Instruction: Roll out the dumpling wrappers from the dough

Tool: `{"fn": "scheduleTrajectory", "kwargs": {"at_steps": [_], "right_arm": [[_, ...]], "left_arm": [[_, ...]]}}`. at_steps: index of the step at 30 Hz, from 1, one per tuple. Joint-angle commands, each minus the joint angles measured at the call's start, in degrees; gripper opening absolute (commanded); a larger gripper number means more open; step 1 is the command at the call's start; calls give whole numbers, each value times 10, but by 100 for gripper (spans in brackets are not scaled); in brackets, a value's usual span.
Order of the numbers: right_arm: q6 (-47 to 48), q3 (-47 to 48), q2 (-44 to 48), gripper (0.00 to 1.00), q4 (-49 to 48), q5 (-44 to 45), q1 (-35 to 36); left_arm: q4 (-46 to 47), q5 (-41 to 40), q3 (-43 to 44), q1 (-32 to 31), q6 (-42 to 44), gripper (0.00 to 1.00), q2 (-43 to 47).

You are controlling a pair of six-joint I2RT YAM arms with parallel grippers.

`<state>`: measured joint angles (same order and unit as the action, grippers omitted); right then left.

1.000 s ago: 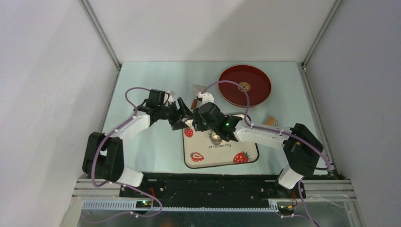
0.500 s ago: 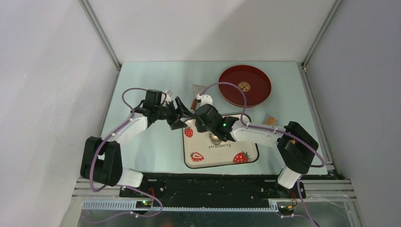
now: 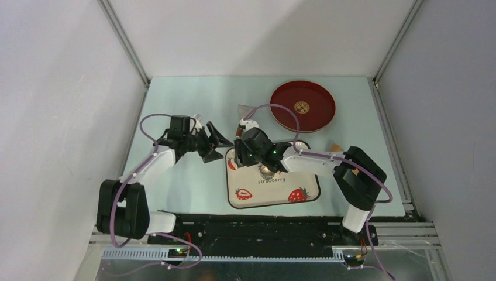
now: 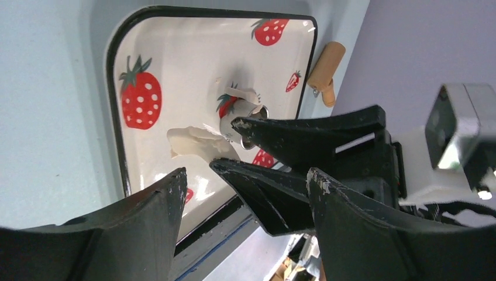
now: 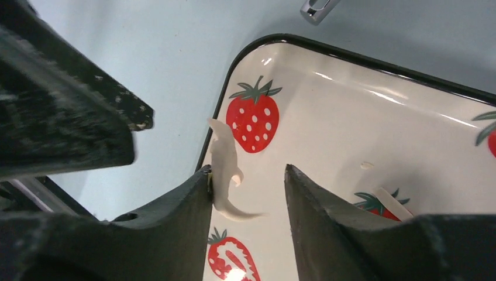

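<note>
A thin pale scrap of dough (image 5: 225, 170) clings to the inner face of my right gripper's left finger (image 5: 193, 199) and hangs over the far-left corner of the strawberry tray (image 5: 362, 117). My right gripper (image 5: 248, 181) is open, its jaws apart; in the top view it (image 3: 241, 153) hovers over that corner. The dough also shows in the left wrist view (image 4: 193, 143), by the right gripper's tips. My left gripper (image 3: 213, 139) is open and empty, left of the tray. No round wrapper shows clearly.
A shiny metal cutter ring (image 3: 267, 171) sits mid-tray (image 3: 275, 190), with a small dough strip (image 5: 392, 202) beside it. A red plate (image 3: 316, 96) lies at the back right, a scraper (image 3: 243, 111) behind the grippers, and a wooden pin (image 3: 334, 149) right of the tray.
My left arm has pulled back to the left, away from the right gripper. My right gripper has moved lower over the tray corner.
</note>
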<state>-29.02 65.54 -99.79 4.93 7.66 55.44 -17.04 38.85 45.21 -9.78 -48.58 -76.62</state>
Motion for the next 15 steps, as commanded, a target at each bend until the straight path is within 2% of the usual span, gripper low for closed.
{"fn": "scheduleTrajectory", "kwargs": {"at_steps": [1,4,7,15], "right_arm": [[-17,45,-24,57,13,-68,-16],[-23,62,-34,63,56,-62,-23],[-20,81,-43,75,99,-26,-24],[26,230,-166,89,251,8,-14]], "left_arm": [[-10,-52,-6,12,48,78,52],[-70,-113,7,12,88,79,72],[-101,-156,7,13,117,79,80],[-103,-154,-29,12,129,73,77]]}}
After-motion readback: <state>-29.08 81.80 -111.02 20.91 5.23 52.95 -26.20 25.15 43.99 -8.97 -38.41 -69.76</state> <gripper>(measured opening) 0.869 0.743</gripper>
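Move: The pale dough scrap already clings to the right hand's left, nearer fingertip, some 2 cm left of the right hand's point, about 1 cm back and 1 cm lower; from the left hand it is about 4 cm to the right, level fore and aft, and 4 cm lower. Under the right hand, the tray's far-left strawberry lies about 2 cm ahead, 2 cm left and 6 cm down; the metal cutter is roughly 10 cm right and 1 cm back, the spatula handle's end about 11 cm straight ahead. The right hand opens its half-open fingers nearly all the way while it sinks about 2 cm over the tray's far-left corner, then eases about 2 cm forward, still carrying the scrap on its left finger as the other finger spreads clear. The left hand, its fingers staying wide open, draws off to its left by about 4 cm, away from the right gripper and the scrap, sinking near 2 cm late on and rolling some 15 degrees so that its left side rises. ##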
